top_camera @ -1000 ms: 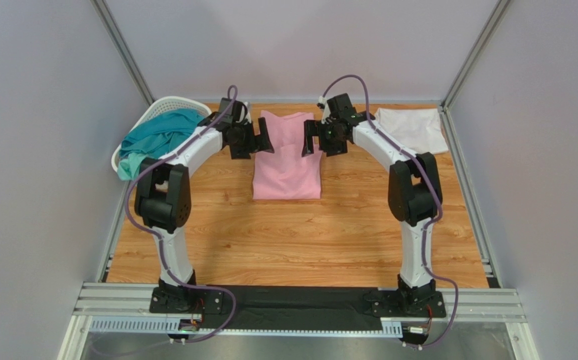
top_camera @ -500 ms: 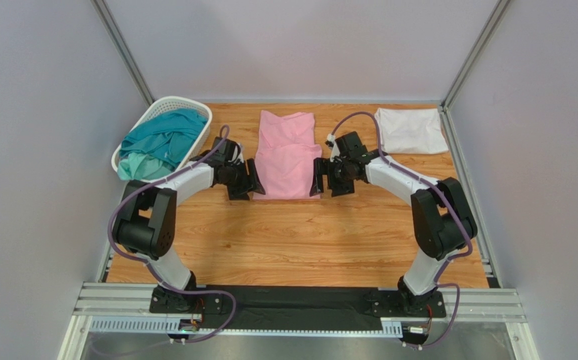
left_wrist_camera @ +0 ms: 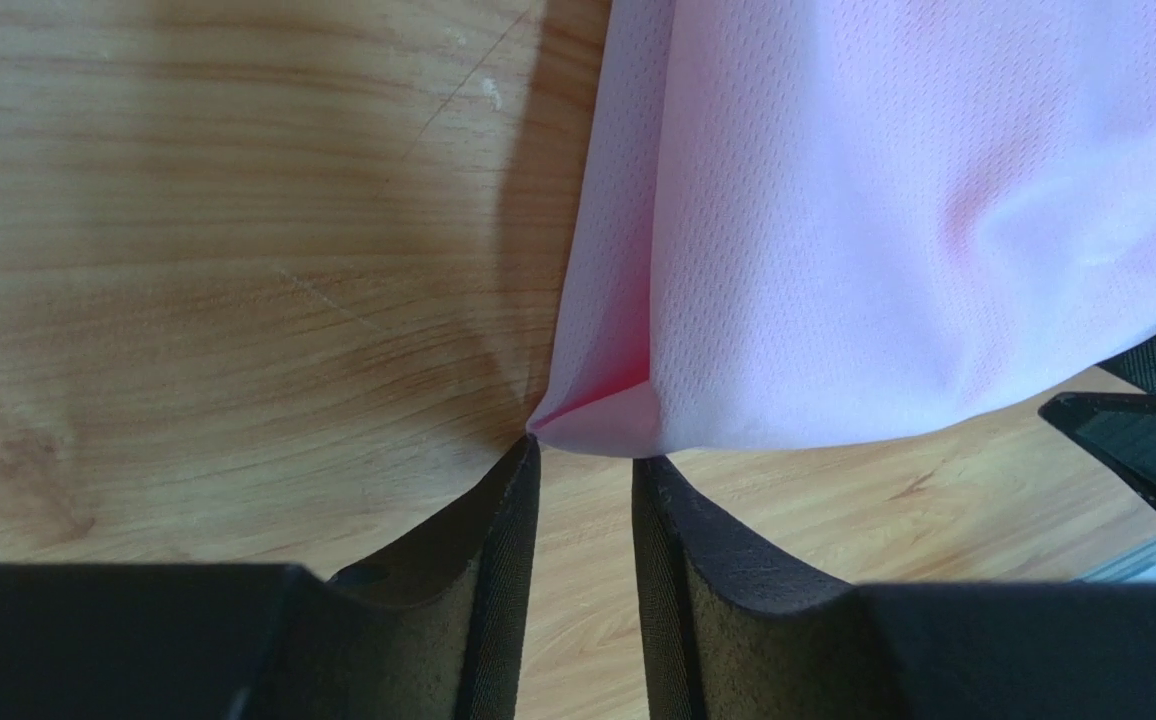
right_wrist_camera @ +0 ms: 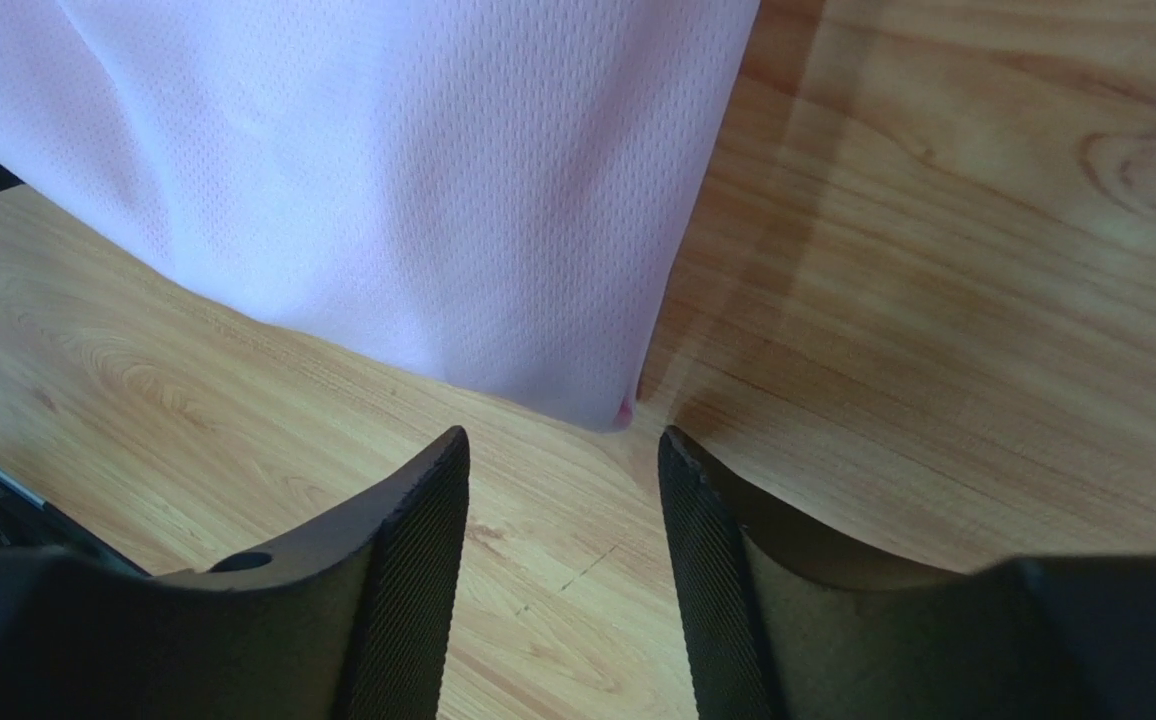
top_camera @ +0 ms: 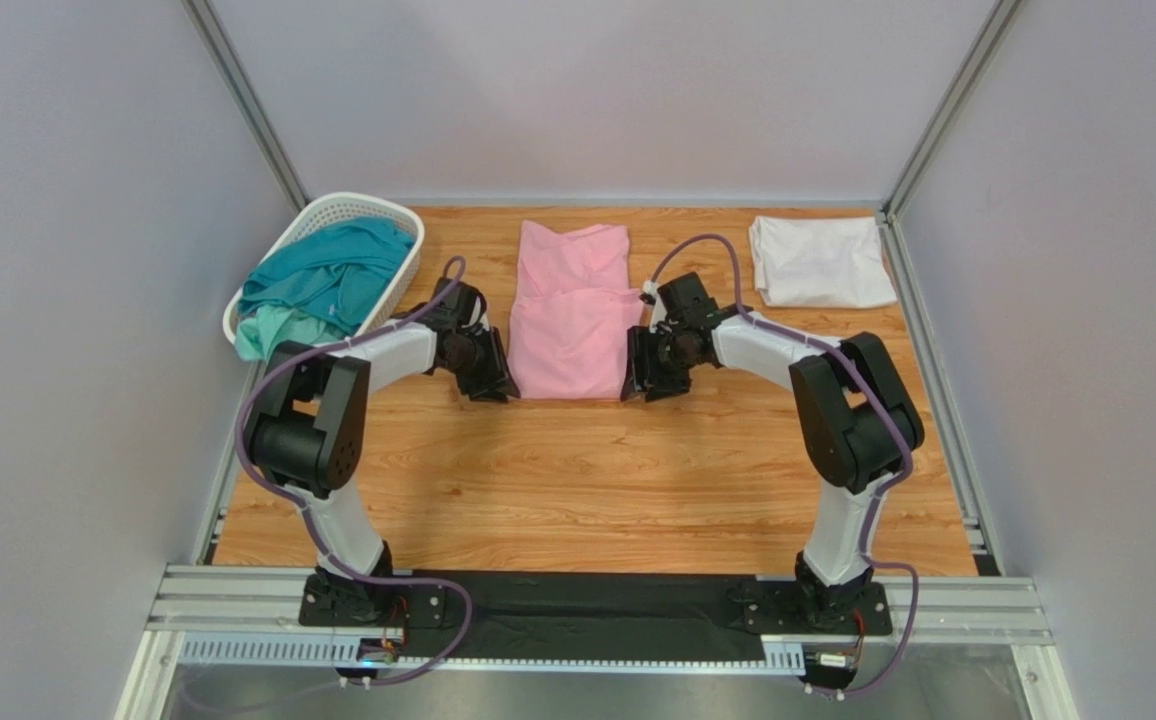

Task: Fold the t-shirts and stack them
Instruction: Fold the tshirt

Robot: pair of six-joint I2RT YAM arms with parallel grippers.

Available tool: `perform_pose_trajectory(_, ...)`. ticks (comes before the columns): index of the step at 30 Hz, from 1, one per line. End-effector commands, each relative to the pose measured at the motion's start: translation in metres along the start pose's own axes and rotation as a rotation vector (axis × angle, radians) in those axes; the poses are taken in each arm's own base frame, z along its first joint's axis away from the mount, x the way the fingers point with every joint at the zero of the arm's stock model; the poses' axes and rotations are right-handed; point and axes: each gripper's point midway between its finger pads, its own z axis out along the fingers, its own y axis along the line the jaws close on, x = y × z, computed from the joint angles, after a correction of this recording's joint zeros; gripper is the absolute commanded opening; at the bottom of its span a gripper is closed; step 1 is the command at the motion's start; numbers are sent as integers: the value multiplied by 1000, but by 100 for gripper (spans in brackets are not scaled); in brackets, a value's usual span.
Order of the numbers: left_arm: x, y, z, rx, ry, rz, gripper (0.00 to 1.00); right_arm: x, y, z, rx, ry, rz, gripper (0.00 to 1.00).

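The light pink t-shirt (top_camera: 572,308) lies folded on the table's far middle. My left gripper (top_camera: 491,375) is open at its near left corner, the corner (left_wrist_camera: 599,420) just past the fingertips and not between them. My right gripper (top_camera: 641,372) is open at the near right corner (right_wrist_camera: 607,405), also empty. The white t-shirt (top_camera: 822,260) lies folded at the far right. The teal t-shirt (top_camera: 314,282) is heaped in the basket. The orange t-shirt is out of view.
A white lattice basket (top_camera: 332,218) stands at the far left. Grey walls and metal rails close in the wooden table (top_camera: 584,480) on three sides. The left gripper's finger shows at the right edge of the left wrist view (left_wrist_camera: 1155,435).
Both grippers came down from the far part of the pink t-shirt to its near corners. The shirt's near half now lies folded over, shorter than before, and both grippers have let it go.
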Motion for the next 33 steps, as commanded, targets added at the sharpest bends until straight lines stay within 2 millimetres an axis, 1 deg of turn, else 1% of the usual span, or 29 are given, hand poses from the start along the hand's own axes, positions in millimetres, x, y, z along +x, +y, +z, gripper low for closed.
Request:
perform_pose_trajectory(1,-5,8,9,-50,-2,-3,37,-20,8,5,-16,-48,-26,50)
perform_pose_trajectory(2,-6,8,10,-49,-1,0,35,-20,9,6,-21,-44,-29,47)
perform_pose_trajectory(3,-6,7,11,-43,1,2,28,-19,8,7,-21,-41,-29,44)
perform_pose_trajectory(5,-8,6,12,-40,5,11,15,-18,7,9,-21,-36,-28,34)
perform_pose_trajectory(6,-8,4,12,-31,7,15,2,-18,7,10,-22,-33,-30,31)
perform_pose_trajectory(7,-8,3,12,-26,10,16,0,-18,7,10,-25,-33,-29,23)
perform_pose_trajectory(9,-7,-1,10,-6,18,25,0,-16,11,9,-39,-28,-29,15)
perform_pose_trajectory(10,-3,0,10,-1,25,24,0,-16,12,7,-44,-29,-29,7)
perform_pose_trajectory(11,-3,-3,4,10,14,30,0,-12,14,6,-55,-19,-36,4)
perform_pose_trajectory(12,-1,-3,0,16,7,33,0,-12,18,0,-62,-30,-44,2)
perform_pose_trajectory(13,8,2,-2,8,16,29,0,-11,20,-3,-62,-39,-54,0)
perform_pose_trajectory(14,7,-2,-13,25,-13,40,0,-8,23,-7,-62,-39,-60,0)
perform_pose_trajectory(15,11,-3,-19,32,-19,40,0,0,25,-16,-66,-43,-58,0)
perform_pose_trajectory(16,23,3,-22,29,-7,34,0,4,28,-21,-74,-44,-60,0)
perform_pose_trajectory(17,22,-3,-36,52,-47,44,0,8,36,-33,-89,-62,-71,0)
perform_pose_trajectory(18,26,-4,-42,63,-55,47,0,21,34,-36,-88,-48,-64,0)
perform_pose_trajectory(19,38,1,-44,60,-48,37,0,27,36,-42,-89,-45,-63,0)
perform_pose_trajectory(20,38,-7,-59,89,-90,55,0,33,44,-56,-105,-51,-78,0)
perform_pose_trajectory(21,43,-8,-65,98,-101,64,0,43,45,-60,-105,-36,-81,0)
perform_pose_trajectory(22,53,-4,-68,89,-89,58,0,49,50,-67,-116,-31,-92,0)
perform_pose_trajectory(23,55,-10,-82,109,-123,75,0,62,58,-80,-128,-7,-112,0)
perform_pose_trajectory(24,57,-9,-88,102,-139,78,0,68,63,-87,-143,6,-124,0)
perform_pose_trajectory(25,62,-10,-101,113,-165,73,0,76,71,-94,-176,25,-140,0)
perform_pose_trajectory(26,64,-11,-108,116,-184,73,0,81,78,-108,-200,28,-148,0)
perform_pose_trajectory(28,67,-12,-123,132,-220,65,0,85,88,-124,-247,31,-165,0)
perform_pose_trajectory(29,64,-19,-139,165,-276,70,0,87,93,-135,-262,21,-184,0)
perform_pose_trajectory(31,59,-23,-157,182,-338,76,0,85,101,-147,-298,4,-200,0)
perform_pose_trajectory(32,56,-28,-169,204,-382,88,0,84,111,-157,-345,-4,-213,0)
perform_pose_trajectory(33,54,-32,-176,215,-403,95,0,84,116,-162,-374,-3,-218,0)
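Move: Both hands hang low, fingers part open, at the near corners of the folded pink t-shirt. Its near left corner lies about 1 cm ahead of the left hand and 1 cm below; its near right corner is likewise 1 cm ahead of the right hand and 1 cm below. The t-shirt's middle is some 12 cm ahead of the left hand and 8 cm to its right. The basket stands roughly 18 cm ahead of the left hand and 22 cm to its left. Both hands edge forward a bare centimetre, shut fully on the pink t-shirt's two near corners, the left a little sooner than the right, and pinch them just above the table. Then both pull back towards the bases and up together, slowly at first and then briskly, the left about 10 cm back and 13 up while its fingers tilt some 20 degrees forward, the right about 12 cm back and as much up while its wrist turns a little counter-clockwise and its left side rises. ##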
